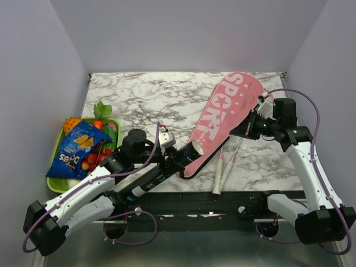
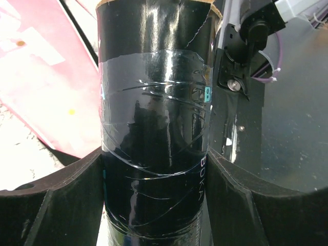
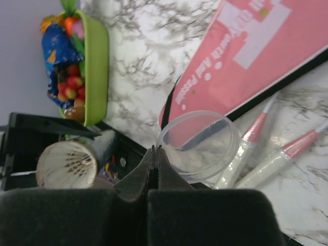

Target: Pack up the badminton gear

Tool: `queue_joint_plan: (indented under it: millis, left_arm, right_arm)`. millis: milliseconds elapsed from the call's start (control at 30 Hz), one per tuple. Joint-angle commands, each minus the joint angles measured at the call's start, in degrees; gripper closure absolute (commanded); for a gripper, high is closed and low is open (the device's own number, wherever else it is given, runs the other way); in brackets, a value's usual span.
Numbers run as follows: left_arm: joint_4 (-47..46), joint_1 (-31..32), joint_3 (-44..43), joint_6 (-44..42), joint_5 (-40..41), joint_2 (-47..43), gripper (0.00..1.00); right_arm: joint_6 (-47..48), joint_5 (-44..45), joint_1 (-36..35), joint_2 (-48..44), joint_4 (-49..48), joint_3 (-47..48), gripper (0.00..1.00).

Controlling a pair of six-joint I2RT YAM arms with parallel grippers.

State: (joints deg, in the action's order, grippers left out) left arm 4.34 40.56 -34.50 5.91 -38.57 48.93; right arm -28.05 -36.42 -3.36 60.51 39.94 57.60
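My left gripper [image 1: 167, 160] is shut on the long black tube [image 2: 154, 102], one finger on each side of it. It holds the tube slanted above the table's front edge. The tube's open end [image 3: 66, 164] faces my right wrist camera and shows white shuttlecock feathers inside. My right gripper [image 3: 155, 151] is shut on the rim of a clear round lid [image 3: 200, 146], held above the table to the right of the tube's mouth. The pink "SPORT" bag [image 1: 225, 114] lies diagonally on the marble. Two white racket handles [image 1: 219, 173] [image 1: 233, 156] stick out from under its lower end.
At the table's left edge stands a green tray [image 1: 53, 182] of toy fruit, and a blue snack packet [image 1: 78, 147] lies on top. Black mounting rails [image 1: 222, 203] run along the near edge between the arm bases. Grey walls enclose the table.
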Motion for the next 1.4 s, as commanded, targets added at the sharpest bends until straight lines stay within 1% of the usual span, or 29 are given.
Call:
queue_joint_plan:
  millis: [0, 167, 300, 400, 900, 1367]
  left_arm:
    - [0.5, 2.33, -0.57, 4.63, -3.09, 0.91, 1.0]
    - [-1.44, 3.83, 2.41, 6.74, -2.48, -0.06, 1.0]
    - [-1.44, 4.62, 2.95, 7.45, -2.3, -0.5, 1.0]
    - [-1.26, 4.88, 3.3, 7.71, -1.86, -0.67, 1.0]
    - [-1.44, 5.41, 4.53, 7.71, -1.42, -2.61, 1.0]
    - [-1.35, 5.41, 4.97, 7.45, -1.33, -2.96, 1.0]
  right_arm:
    - [2.56, -9.62, -3.4, -2.23, 3.38, 3.57, 0.99]
    - [2.83, -15.07, -7.71, -3.21, 2.77, 3.48, 0.99]
    - [2.48, -14.29, -14.9, -3.21, 1.99, 4.1, 0.99]
    - [0.99, -14.02, -17.38, -3.12, 0.14, 3.39, 0.99]
    - [-2.09, -15.61, -25.11, -0.39, -5.49, 4.53, 0.99]
    - [-3.24, -15.96, -28.72, 0.92, -8.04, 5.06, 1.0]
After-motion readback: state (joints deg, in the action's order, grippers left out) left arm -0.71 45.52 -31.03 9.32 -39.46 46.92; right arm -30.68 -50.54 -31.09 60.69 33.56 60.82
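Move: The right hand, pinching the clear lid, has the tube's open mouth about 16 cm to its left and 8 cm back, roughly level with it. The sports bag's middle lies some 14 cm ahead, 3 cm left and 20 cm below; the racket handles are about 11 cm back, 1 cm left and 21 cm below. From the left hand, gripping the tube, the lid is about 11 cm ahead, 21 cm right and slightly lower. The right hand keeps its pinch on the clear lid and swings it left and back towards the tube's mouth, roughly 12 cm left and 11 cm back while rising some 5 cm, its wrist turning counter-clockwise nearly 40 degrees so the fingers point left; it is quick at first, then eases into a slow approach. The left hand still grips the tube, draws it back about 3 cm with a slight clockwise turn early on, then holds it steady with the mouth facing the lid. ##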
